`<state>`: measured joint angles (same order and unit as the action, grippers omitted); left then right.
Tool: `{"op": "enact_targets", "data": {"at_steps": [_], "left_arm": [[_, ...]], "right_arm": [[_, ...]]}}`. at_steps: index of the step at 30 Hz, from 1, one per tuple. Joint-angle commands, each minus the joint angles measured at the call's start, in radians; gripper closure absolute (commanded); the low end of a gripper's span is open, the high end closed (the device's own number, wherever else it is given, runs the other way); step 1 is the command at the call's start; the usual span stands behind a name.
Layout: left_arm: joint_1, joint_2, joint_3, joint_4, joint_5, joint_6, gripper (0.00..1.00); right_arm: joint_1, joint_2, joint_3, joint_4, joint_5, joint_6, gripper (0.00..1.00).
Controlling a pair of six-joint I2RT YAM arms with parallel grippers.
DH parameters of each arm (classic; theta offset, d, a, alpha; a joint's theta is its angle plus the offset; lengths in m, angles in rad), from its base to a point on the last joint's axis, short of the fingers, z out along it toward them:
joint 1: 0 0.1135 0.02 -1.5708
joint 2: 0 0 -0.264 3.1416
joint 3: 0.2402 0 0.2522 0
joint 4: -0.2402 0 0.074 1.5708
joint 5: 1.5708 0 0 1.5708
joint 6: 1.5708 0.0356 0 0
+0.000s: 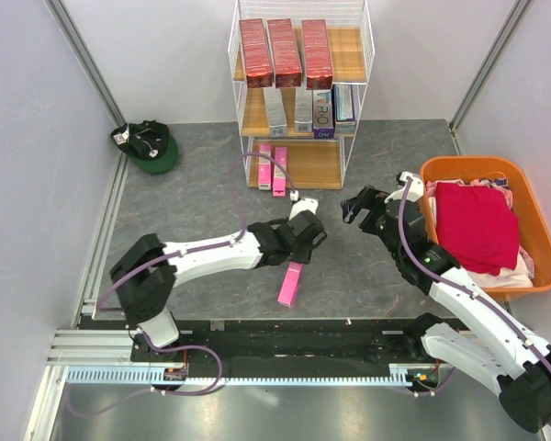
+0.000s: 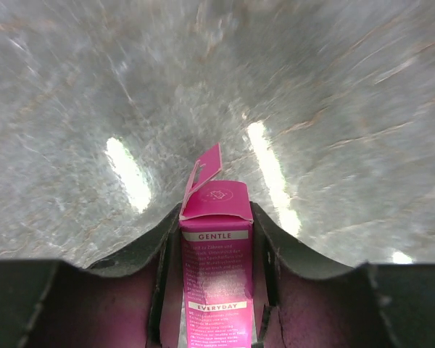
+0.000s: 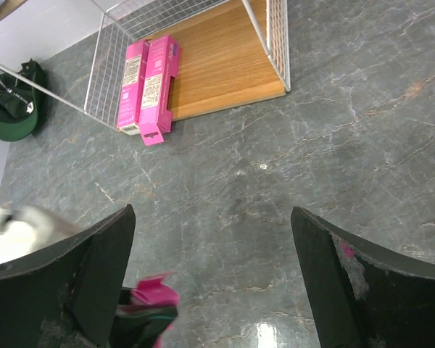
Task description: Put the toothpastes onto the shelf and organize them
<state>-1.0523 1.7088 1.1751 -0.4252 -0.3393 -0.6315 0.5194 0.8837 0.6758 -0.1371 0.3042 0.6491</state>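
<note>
My left gripper (image 1: 300,244) is shut on a bright pink toothpaste box (image 1: 290,286) over the grey floor, in front of the shelf (image 1: 239,138). The left wrist view has the box (image 2: 217,250) clamped between both fingers (image 2: 167,239), its end flap open. My right gripper (image 1: 356,208) hangs open and empty to the right, its fingers (image 3: 101,268) wide apart. Three dark red boxes (image 1: 286,52) lie on the top board. Silver, blue and purple boxes (image 1: 303,110) stand on the middle board. Two pink boxes (image 1: 273,171) lie on the bottom board (image 3: 217,65), at its left (image 3: 146,83).
An orange tub (image 1: 466,164) full of clothes stands at the right, close to my right arm. A dark green cap (image 1: 152,147) lies at the back left, near the wall. White walls close in on both sides.
</note>
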Motion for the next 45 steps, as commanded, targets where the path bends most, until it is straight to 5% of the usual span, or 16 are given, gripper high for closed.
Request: {"op": "enact_targets", "data": {"at_steps": [1,13,22,36,45], "left_arm": [[0.063,-0.161,-0.099,0.141,0.020,-0.028,0.66],[0.460,-0.606,-0.654,0.790,0.520,-0.233,0.66],[0.690,-0.771,-0.851,0.982,0.560,-0.503,0.71],[0.833,-0.629,-0.922,1.647,0.715,-0.700,0.71],[0.839,-0.580,-0.936,1.750,0.729,-0.741,0.71]], "right_arm": [[-0.004,0.011,0.044,0.036,-0.054,-0.011,0.03],[0.068,0.084,-0.001,0.131,-0.231,0.078,0.02],[0.362,0.162,0.027,0.171,-0.062,0.064,0.02],[0.395,0.357,-0.117,0.740,-0.513,0.317,0.02],[0.395,0.446,-0.156,0.993,-0.602,0.418,0.07]]}}
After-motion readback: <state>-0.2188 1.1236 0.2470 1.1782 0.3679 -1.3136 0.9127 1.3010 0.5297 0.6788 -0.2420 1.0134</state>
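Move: The pink toothpaste is already pinched near its far end in the left gripper, its middle about 4 cm back, 1 cm left and 2 cm below that hand. The open right gripper waits some 6 cm ahead, 12 cm right and 13 cm above the left hand; the two shelved pink boxes stand about 23 cm ahead, 7 cm left and 4 cm lower. From the right hand, the held toothpaste lies about 10 cm back, 13 cm left and 15 cm below. Bring the left gripper, keeping its pinch, left and up with a little forward, then mostly straight up, about 18 cm higher in all, rolling it some 80 degrees so its left side drops. Meanwhile swing the open right gripper about 22 cm left and half as far back, turning it counter-clockwise and rolling its left side up, until its fingers come close to the toothpaste's free near end. ##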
